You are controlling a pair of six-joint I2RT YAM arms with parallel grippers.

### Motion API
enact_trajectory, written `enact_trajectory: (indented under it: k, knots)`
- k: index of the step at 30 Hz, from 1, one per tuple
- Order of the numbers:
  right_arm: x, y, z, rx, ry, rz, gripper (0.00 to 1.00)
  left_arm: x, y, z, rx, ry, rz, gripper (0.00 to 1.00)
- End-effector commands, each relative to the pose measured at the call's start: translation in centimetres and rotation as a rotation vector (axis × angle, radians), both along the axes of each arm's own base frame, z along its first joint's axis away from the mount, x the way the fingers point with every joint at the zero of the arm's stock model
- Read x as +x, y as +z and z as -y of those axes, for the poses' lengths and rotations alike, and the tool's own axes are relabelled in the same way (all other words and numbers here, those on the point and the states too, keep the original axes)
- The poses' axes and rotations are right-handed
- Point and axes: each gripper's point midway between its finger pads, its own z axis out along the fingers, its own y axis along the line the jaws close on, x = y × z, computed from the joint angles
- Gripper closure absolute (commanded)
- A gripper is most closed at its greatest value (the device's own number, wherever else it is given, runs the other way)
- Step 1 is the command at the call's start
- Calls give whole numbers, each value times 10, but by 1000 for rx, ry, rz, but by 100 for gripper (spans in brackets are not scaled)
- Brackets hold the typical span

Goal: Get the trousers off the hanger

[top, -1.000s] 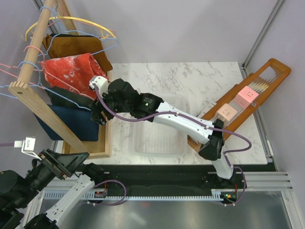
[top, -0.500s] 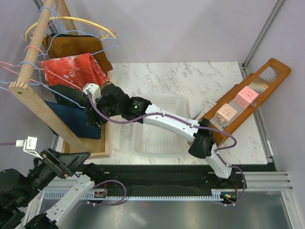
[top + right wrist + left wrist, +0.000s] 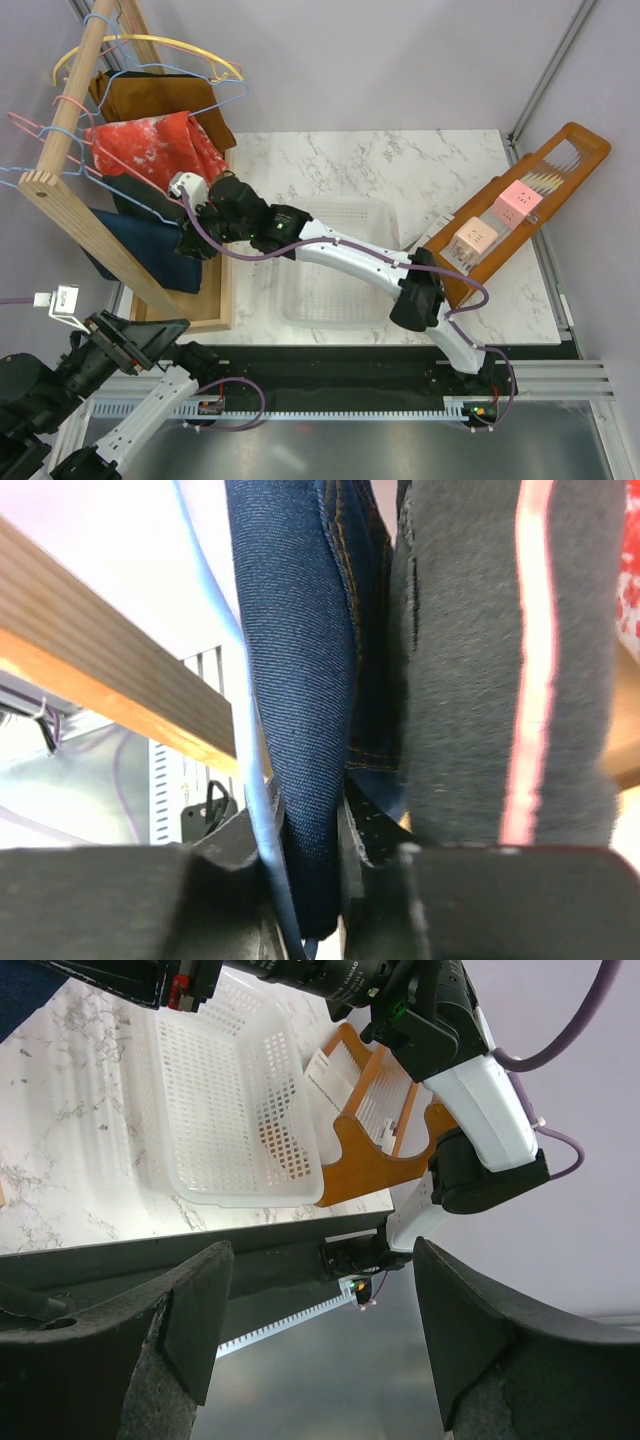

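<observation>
Dark blue denim trousers (image 3: 145, 250) hang folded over a blue wire hanger (image 3: 243, 730) at the near end of the wooden rail (image 3: 80, 140). Black trousers (image 3: 130, 200) hang just behind them, on a pink wire hanger (image 3: 525, 630). My right gripper (image 3: 190, 242) reaches across to the denim. In the right wrist view its jaws (image 3: 310, 880) are closed on the hanging denim fold (image 3: 290, 660), with the blue wire against the left jaw and charcoal cloth (image 3: 460, 680) beside it. My left gripper (image 3: 320, 1360) is open and empty, low at the near left (image 3: 150, 340).
A red white-mottled cloth (image 3: 150, 145) and a brown garment (image 3: 150, 100) hang further back on the rail. A white perforated basket (image 3: 385, 262) sits mid-table under the right arm. A wooden rack with pink cubes (image 3: 500, 215) stands at the right. The rail's wooden base (image 3: 215, 300) lies at the left.
My right gripper has moved left, onto the denim trousers' hanging edge, and the denim has shifted left with it. The left arm has not moved.
</observation>
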Motion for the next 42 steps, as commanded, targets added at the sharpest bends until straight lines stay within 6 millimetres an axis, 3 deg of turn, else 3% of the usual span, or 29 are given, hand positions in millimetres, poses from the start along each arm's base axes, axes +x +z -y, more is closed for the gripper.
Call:
enact_trajectory:
  k: [1, 2, 3, 10, 15, 21, 32, 37, 42]
  knots:
    - [-5, 53, -4, 135, 30, 57, 89, 5, -8, 4, 20, -6, -59, 20]
    - [-6, 61, -2, 150, 31, 61, 98, 5, -7, 5, 16, -7, -56, 20]
    - [-7, 65, 0, 154, 31, 60, 100, 6, -5, 6, 14, -7, -52, 20]
    - [-20, 114, 22, 231, 21, 98, 100, 14, -2, 14, 8, -25, -51, 20]
    - [-30, 162, 42, 338, 14, 110, 100, 18, 1, 19, 3, -37, -48, 20]
    - [-44, 196, 57, 417, 40, 108, 100, 20, 4, 21, -3, -43, -43, 21]
    - [-70, 206, 85, 417, 62, 127, 100, 20, 22, 27, -58, -64, 1, 21]
    - [-71, 193, 102, 380, 36, 126, 100, 20, 43, 38, -97, -122, 52, 21]
    - [-72, 194, 119, 384, 3, 133, 100, 21, 70, 50, -107, -185, 99, 21]
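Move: The right hand already pinches the blue hanger with the navy trousers folded over it; their middle lies level with it, about 7 cm to its left and 8 cm below. The dark trousers hang some 8 cm farther out and 6 cm left of the hand, and the white basket is about 26 cm to its right, 2 cm back and well below. From the left hand the navy trousers are roughly 19 cm ahead, 8 cm left and 15 cm down. Right hand, still pinching, lifts trousers and hanger some 10 cm, then draws right and back; left edges right. ##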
